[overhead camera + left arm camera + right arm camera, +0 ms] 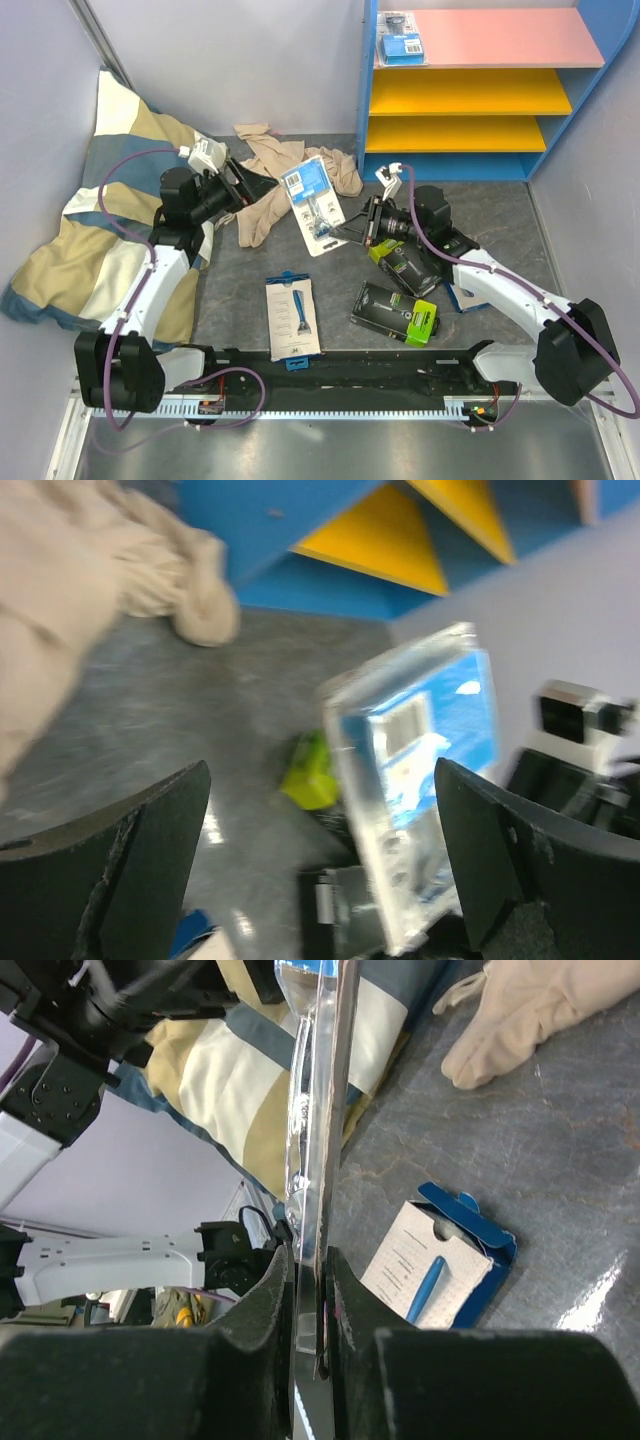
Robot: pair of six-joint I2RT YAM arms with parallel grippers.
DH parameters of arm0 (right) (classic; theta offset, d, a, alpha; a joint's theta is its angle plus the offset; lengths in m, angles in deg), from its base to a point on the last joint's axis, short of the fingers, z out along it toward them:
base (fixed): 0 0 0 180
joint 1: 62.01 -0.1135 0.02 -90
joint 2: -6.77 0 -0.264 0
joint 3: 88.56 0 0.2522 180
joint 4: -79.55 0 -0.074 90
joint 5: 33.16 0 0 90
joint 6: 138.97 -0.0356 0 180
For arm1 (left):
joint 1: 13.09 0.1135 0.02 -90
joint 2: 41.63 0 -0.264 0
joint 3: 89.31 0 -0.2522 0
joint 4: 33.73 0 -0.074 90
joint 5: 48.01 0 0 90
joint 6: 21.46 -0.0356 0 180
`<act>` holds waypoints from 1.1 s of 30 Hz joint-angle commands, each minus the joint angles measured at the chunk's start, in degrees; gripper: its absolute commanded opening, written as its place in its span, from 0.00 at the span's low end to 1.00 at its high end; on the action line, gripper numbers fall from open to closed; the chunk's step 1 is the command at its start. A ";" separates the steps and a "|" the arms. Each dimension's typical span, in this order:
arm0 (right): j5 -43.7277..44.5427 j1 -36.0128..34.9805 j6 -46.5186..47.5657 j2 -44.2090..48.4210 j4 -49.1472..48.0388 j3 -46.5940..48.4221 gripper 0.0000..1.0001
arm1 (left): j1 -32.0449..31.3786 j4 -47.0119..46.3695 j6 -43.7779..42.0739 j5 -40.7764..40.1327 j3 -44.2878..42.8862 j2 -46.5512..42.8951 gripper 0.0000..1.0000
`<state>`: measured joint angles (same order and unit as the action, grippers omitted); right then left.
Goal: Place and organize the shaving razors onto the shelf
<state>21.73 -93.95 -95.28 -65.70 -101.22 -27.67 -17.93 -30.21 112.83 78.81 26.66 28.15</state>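
A clear blister razor pack on a blue card (314,203) hangs above the grey floor between the two arms. My right gripper (352,229) is shut on its right edge; in the right wrist view the pack (322,1110) stands edge-on between the closed fingers (312,1300). My left gripper (258,184) is open just left of the pack, and its blurred wrist view shows the pack (420,780) between the wide-spread fingers (325,870), untouched. Another blister pack (401,40) lies on the shelf's pink top board (500,38). Two black boxes with lime ends (396,313) (400,264) and a white-blue box (292,318) lie on the floor.
A beige cloth (268,170) lies crumpled behind the held pack. A striped pillow (95,235) leans in the left corner. The shelf's two yellow boards (460,92) are bare. Another white-blue box (462,296) peeks out under the right arm.
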 commanded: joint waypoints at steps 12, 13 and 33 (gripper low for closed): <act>-2.24 3.11 4.29 -3.38 4.85 18.77 0.08 | 0.27 21.05 -17.84 -16.70 -2.83 -3.60 1.00; -2.15 3.64 4.55 -4.25 5.55 21.39 0.08 | 0.27 20.88 -17.84 -16.08 -3.00 -3.51 1.00; -7.95 17.96 -4.22 -24.56 10.31 64.02 0.08 | 0.27 20.87 -16.43 -13.26 -3.79 -1.05 1.00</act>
<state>15.46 -79.57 -94.69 -88.10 -89.90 28.15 -17.93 -8.98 97.88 64.19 25.22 27.01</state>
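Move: The right hand holds the razor pack by its near end. The razor pack already on the pink top shelf lies about 32 cm ahead of this hand, 10 cm to its right and 20 cm above. The beige cloth is some 26 cm ahead, 12 cm left, on the floor 26 cm below. The upper green-black box is about 6 cm ahead, 15 cm right, 25 cm below. From the left hand, that shelved pack is some 21 cm ahead, 26 cm right, 17 cm up. Keep the right fingers shut on the end of the razor pack and lift it about 23 cm, reaching forward ever faster, some 15 cm in all, towards the left end of the pink top shelf. Tip the hand's front side up about 20 degrees on the way. Let the empty left gripper sink and draw off to the left, fingers wide open, turning slightly counter-clockwise. ##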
